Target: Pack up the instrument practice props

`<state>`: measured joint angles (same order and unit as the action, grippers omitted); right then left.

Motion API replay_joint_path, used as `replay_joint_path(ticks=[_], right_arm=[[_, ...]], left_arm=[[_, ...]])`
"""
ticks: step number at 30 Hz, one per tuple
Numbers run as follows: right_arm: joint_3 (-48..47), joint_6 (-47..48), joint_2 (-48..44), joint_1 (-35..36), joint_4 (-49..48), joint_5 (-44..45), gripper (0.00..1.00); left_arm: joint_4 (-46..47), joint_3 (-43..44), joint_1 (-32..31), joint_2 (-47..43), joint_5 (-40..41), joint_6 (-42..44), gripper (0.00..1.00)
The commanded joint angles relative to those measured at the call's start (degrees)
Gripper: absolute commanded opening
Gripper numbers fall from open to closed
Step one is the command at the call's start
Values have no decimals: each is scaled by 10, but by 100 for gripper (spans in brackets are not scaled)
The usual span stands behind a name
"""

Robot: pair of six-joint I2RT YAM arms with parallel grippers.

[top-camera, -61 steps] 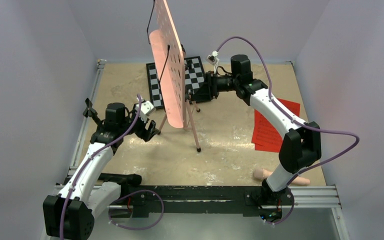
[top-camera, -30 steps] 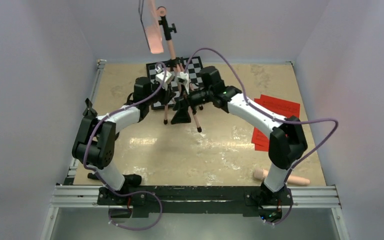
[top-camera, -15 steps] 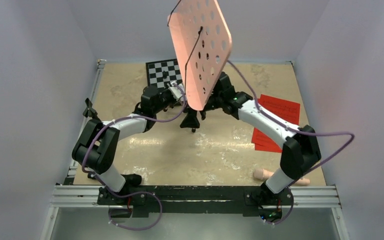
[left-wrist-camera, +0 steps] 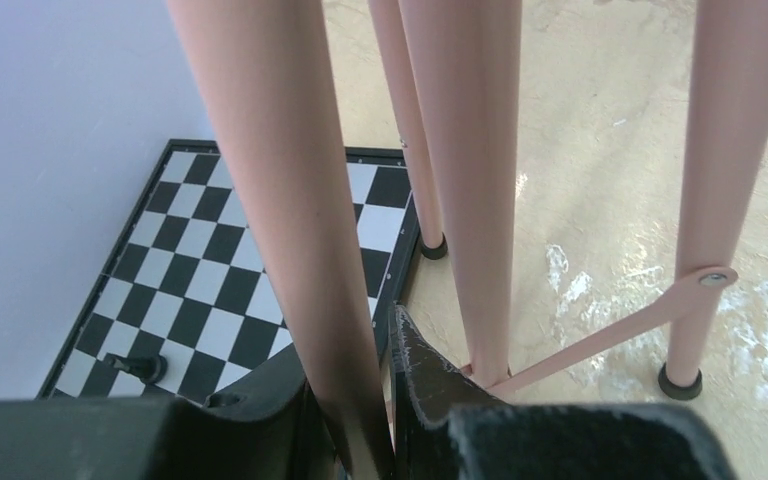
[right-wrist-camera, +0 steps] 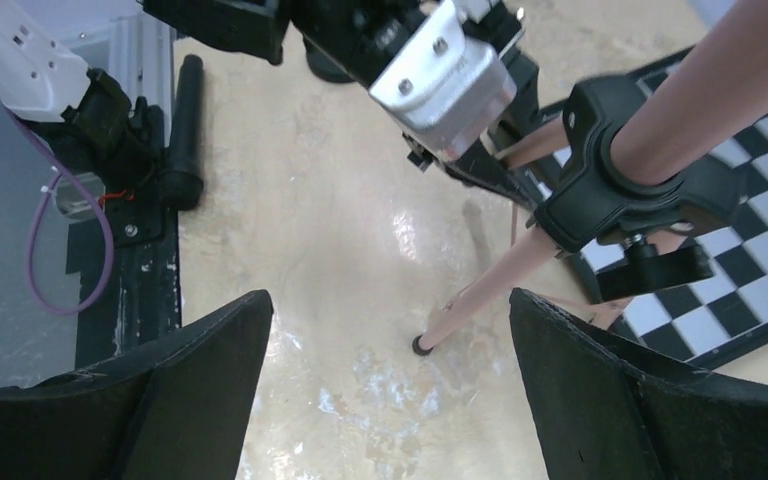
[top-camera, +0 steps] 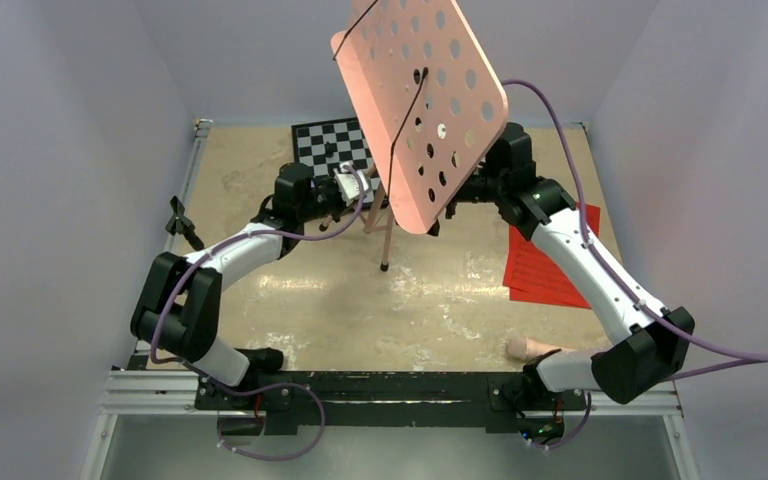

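The pink music stand's perforated desk (top-camera: 420,95) tilts high over the table middle, its thin tripod legs (top-camera: 386,240) on the table below. My left gripper (top-camera: 365,198) is shut on one pink leg (left-wrist-camera: 300,250), which runs between its jaws (left-wrist-camera: 360,370). Right of the stand, my right gripper (top-camera: 457,196) stands open (right-wrist-camera: 390,330) with nothing between its fingers; beneath it a leg's foot (right-wrist-camera: 420,346) rests on the table, and the stand's black collar (right-wrist-camera: 620,190) shows. Red printed sheets (top-camera: 550,260) lie at the right. A peach tube (top-camera: 528,347) lies by the right arm's base.
The black-and-white chessboard (top-camera: 332,143) lies at the back, one leg's foot (left-wrist-camera: 434,247) at its edge. A small black item (top-camera: 182,220) sits at the left table edge. A black rod (right-wrist-camera: 185,130) lies along the near rail by the left arm's base.
The desk has swung up and to the right. My right gripper has opened wide to the right of the stand. My left gripper has closed on the leg.
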<state>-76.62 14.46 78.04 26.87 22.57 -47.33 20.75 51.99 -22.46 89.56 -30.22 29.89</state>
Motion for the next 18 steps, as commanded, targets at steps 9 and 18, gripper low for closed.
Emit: replay_joint_path(ticks=[9, 18], right_arm=[[-57, 41, -25, 2, 43, 24, 92], [-81, 43, 8, -37, 37, 42, 89]], left_arm=[[-166, -26, 14, -72, -155, -43, 0], [-200, -35, 50, -94, -203, -69, 0]])
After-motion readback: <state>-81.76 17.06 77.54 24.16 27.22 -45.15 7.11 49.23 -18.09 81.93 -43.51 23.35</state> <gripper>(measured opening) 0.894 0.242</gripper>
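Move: My left hand already grips a leg of the pink music stand; the stand's black collar is about 5 cm ahead of it, 8 cm to its right and 8 cm above. The chessboard's middle is some 18 cm ahead, 3 cm right and 17 cm below. From my open right hand the collar lies roughly 8 cm ahead, 9 cm left and 5 cm below, and the red sheets about 30 cm right, 6 cm ahead and 30 cm below. Keeping my left fingers shut on the leg, I draw it back about 6 cm and a little left, away from the chessboard, while that wrist pitches about 15 degrees forward and down. My right hand stays open and clear of the stand, rising some 2.5 cm and then easing 2 cm to the right and slightly forward. ##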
